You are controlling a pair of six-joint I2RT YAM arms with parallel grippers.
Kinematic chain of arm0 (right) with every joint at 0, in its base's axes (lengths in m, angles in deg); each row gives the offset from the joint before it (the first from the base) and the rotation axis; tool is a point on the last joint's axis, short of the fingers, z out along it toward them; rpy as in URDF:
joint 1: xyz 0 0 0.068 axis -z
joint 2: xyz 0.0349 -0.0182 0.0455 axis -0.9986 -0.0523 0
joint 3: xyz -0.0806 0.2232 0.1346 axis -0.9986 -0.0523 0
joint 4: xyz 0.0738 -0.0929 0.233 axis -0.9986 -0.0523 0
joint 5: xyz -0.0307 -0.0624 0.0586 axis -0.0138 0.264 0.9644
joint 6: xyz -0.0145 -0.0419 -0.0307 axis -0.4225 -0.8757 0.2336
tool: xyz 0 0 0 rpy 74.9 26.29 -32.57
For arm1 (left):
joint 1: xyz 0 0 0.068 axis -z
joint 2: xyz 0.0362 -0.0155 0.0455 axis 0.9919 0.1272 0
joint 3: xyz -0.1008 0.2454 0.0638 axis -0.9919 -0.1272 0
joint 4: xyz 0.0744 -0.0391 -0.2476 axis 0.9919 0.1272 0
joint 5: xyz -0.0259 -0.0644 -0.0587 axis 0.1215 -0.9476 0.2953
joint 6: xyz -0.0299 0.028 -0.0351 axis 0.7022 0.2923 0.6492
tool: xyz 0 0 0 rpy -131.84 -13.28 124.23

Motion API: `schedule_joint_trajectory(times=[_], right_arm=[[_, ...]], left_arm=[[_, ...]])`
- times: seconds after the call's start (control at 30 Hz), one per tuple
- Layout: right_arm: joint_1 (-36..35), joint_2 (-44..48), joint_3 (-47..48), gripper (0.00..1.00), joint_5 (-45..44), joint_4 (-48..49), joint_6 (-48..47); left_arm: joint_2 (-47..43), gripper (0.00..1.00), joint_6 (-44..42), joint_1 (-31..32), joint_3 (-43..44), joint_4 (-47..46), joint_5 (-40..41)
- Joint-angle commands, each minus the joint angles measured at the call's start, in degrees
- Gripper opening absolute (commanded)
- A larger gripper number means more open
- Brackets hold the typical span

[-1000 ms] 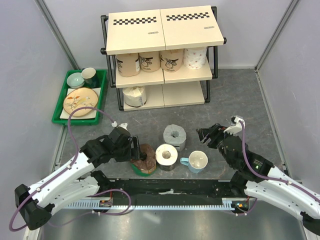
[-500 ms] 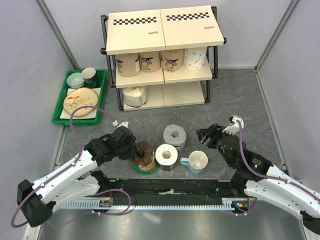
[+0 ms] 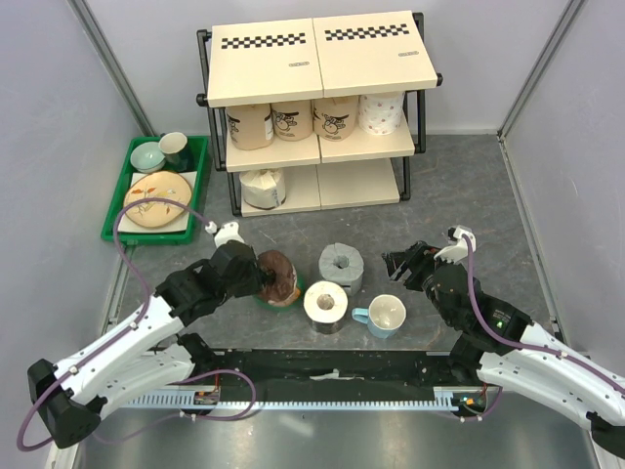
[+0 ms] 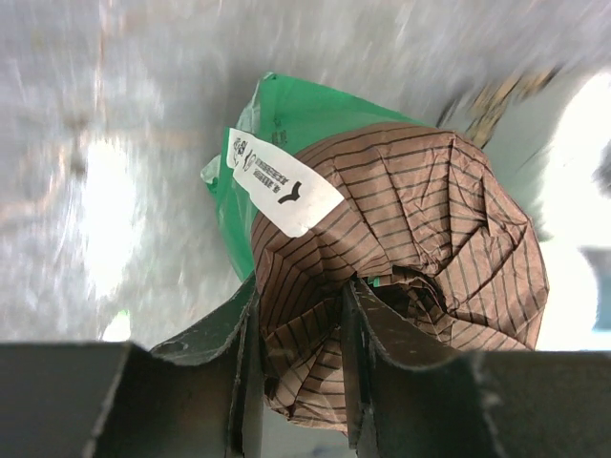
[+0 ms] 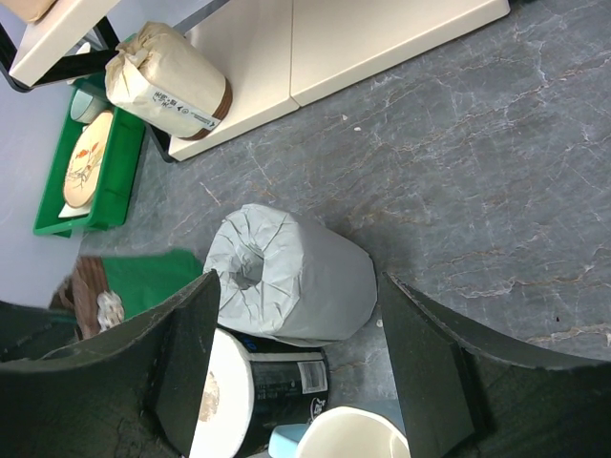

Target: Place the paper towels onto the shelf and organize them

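My left gripper point(image 3: 264, 277) point(image 4: 300, 329) is shut on the dark brown striped paper towel roll point(image 3: 279, 277) point(image 4: 430, 219), with one finger in its core and one outside. The roll has a green base and is tipped up off the table. A grey roll point(image 3: 342, 265) point(image 5: 296, 272) and a white-topped black roll point(image 3: 325, 303) point(image 5: 286, 377) stand on the table. My right gripper point(image 3: 404, 262) point(image 5: 298, 291) hangs open just right of the grey roll, holding nothing. The shelf point(image 3: 322, 59) point(image 5: 363, 33) has several rolls on its middle tier point(image 3: 293, 119) and one on the bottom board point(image 3: 262, 186) point(image 5: 167, 81).
A white mug with a light-blue handle point(image 3: 386, 316) point(image 5: 344, 434) stands right of the black roll. A green tray point(image 3: 115, 210) point(image 5: 119, 172) of dishes sits left of the shelf. Grey walls close in both sides.
My left gripper has shut on the brown roll and carried it up and away from the black roll, toward the shelf. The right arm has barely moved.
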Motion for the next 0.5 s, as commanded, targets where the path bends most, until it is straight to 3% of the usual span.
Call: schedule_joint_trajectory(times=[0.0, 0.2, 0.33, 0.47], right_arm=[[-0.29, 0.37, 0.84, 0.76, 0.28, 0.39, 0.62], [-0.21, 0.99, 0.49, 0.76, 0.19, -0.23, 0.89], [-0.21, 1.69, 0.66, 0.76, 0.01, -1.28, 1.15], [-0.29, 2.4, 0.22, 0.76, -0.25, -1.72, 1.5]], left_arm=[[1.17, 0.29, -2.7, 0.23, 2.84, -13.29, 8.11], [9.52, 0.29, -8.06, 0.23, 2.49, -29.11, 16.11], [15.84, 0.29, -11.48, 0.23, 4.06, -41.06, 17.18], [24.71, 0.29, -14.65, 0.14, 7.84, -46.77, 18.23]])
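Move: The brown-wrapped green roll already hangs in the left fingers, and its place is the free stretch of bottom shelf about 21 cm ahead of that hand, 9 cm to its right and some 8 cm below. The white package stands there 21 cm ahead and 2 cm left, about 5 cm lower than the hand; the grey roll is 3 cm ahead and 16 cm right, 7 cm down. From the right hand that free stretch lies about 20 cm ahead, 17 cm left and 16 cm below. Keeping its pinch on the brown wrapping, the left hand sweeps the held roll forward about 11 cm towards the bottom shelf, passing left of the grey roll and drifting some 4 cm to the right. It rises only about 2 cm, early on, then runs level while the wrist tips the fingers up by nearly 20 degrees towards forward, the roll tilting with them. ##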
